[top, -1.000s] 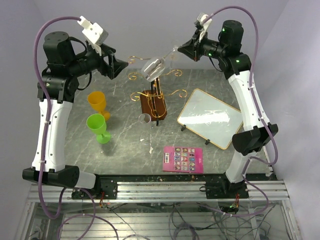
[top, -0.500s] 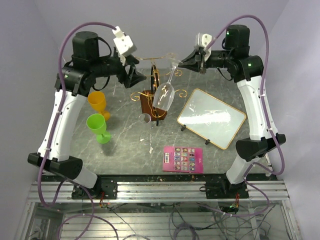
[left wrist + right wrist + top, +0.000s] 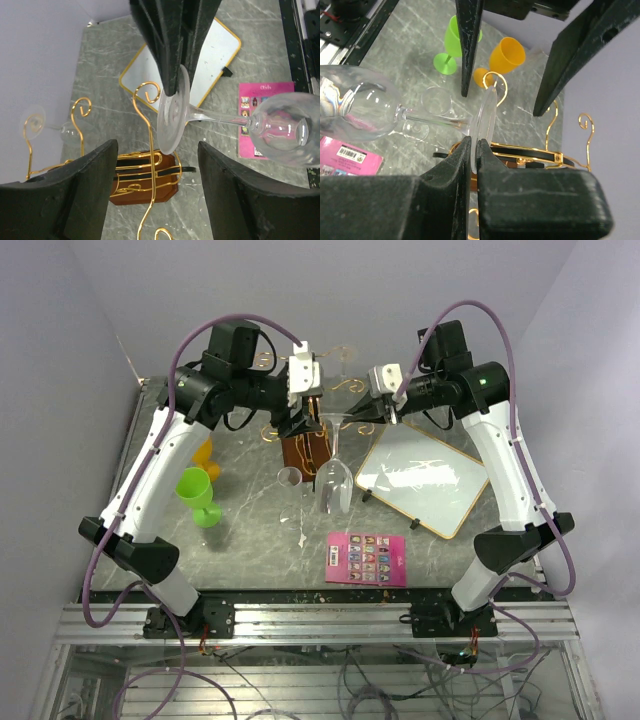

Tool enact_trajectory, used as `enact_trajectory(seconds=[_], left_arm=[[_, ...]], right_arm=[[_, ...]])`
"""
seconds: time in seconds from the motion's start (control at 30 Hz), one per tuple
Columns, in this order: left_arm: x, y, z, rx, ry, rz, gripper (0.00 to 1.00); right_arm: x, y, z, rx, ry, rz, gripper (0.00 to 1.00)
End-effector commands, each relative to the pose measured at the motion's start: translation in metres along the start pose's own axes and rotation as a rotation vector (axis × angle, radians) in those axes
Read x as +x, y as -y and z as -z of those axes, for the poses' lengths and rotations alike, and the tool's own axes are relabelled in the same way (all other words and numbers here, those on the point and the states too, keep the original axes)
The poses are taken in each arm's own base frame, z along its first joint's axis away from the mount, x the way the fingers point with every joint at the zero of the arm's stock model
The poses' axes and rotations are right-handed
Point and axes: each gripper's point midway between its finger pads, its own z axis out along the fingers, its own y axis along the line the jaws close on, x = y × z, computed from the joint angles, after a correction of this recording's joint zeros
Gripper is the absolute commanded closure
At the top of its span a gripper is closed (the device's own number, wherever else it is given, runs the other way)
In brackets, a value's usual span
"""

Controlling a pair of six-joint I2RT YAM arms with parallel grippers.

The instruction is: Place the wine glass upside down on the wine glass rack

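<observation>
My right gripper (image 3: 474, 150) is shut on the round foot of the clear wine glass (image 3: 355, 107). The stem runs sideways from the foot and the bowl (image 3: 333, 487) hangs high over the table, in front of the wine glass rack (image 3: 303, 450). The rack is thin gold scrolled wire (image 3: 149, 150) on a brown wooden block. My left gripper (image 3: 157, 185) is open. Its black fingers (image 3: 470, 40) stand on either side of the glass foot (image 3: 172, 120) without touching it, right above the rack. A second clear glass (image 3: 32, 122) hangs on a far arm of the rack.
A gold-framed whiteboard (image 3: 420, 480) leans to the right of the rack. A pink card (image 3: 367, 558) lies near the front edge. A green cup (image 3: 197, 492) and an orange cup (image 3: 205, 455) stand at the left. A small clear glass (image 3: 289, 477) sits by the rack's base.
Both arms have swung in and down toward the rack. The glass has come forward with its bowl lower. The left gripper has reached the glass foot and narrowed slightly.
</observation>
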Motion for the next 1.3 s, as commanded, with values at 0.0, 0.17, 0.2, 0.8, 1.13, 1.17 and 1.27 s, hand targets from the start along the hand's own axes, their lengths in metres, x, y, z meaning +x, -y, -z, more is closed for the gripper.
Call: enact_trajectory(seconds=[0.0, 0.17, 0.2, 0.8, 1.13, 1.17, 1.27], left_arm=[[0.002, 0.016, -0.008, 0.075, -0.011, -0.127, 0.28], [0.01, 0.028, -0.018, 0.125, -0.035, -0.158, 0.45], [0.012, 0.03, -0.019, 0.132, -0.042, -0.163, 0.48], [0.018, 0.04, -0.031, 0.184, -0.015, -0.165, 0.74], [0.016, 0.046, -0.026, 0.207, -0.001, -0.248, 0.93], [0.017, 0.046, -0.025, 0.206, -0.011, -0.267, 0.93], [0.017, 0.042, -0.018, 0.185, -0.042, -0.306, 0.93]], right_arm=[[-0.008, -0.018, 0.001, -0.042, 0.014, 0.058, 1.0], [-0.002, -0.022, -0.002, -0.057, 0.008, 0.068, 1.0], [-0.001, -0.022, -0.002, -0.058, 0.006, 0.069, 1.0], [0.008, -0.024, -0.008, -0.077, 0.013, 0.067, 1.0], [0.014, -0.021, -0.009, -0.064, -0.005, 0.057, 0.86], [0.015, -0.021, -0.009, -0.061, -0.012, 0.052, 0.82], [0.016, -0.02, -0.008, -0.052, -0.025, 0.045, 0.71]])
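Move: The left hand, empty and wide open, has the wine glass's foot about 5 cm to its right, a centimetre nearer the base and a centimetre lower. The glass's bowl lies roughly 12 cm back, 4 cm right and 7 cm lower, the right fingertips about 8 cm right and 1 cm back, level with it, and the rack's front right hook some 10 cm ahead, 14 cm right and 12 cm lower. For the right hand, already gripping the foot's near edge, the foot's middle is about 3 cm left, level fore and aft. The left hand takes over the wine glass by its foot: it sinks about 5 cm while easing some 2 cm back and a little right, turns roughly 10 degrees clockwise, and shuts its fingers from wide open until they pinch the foot's left edge. The right hand keeps its pinch on the opposite edge while sinking nearly 4 cm alongside, then right at the end stays in place and opens its fingers a little, letting go of the foot. ##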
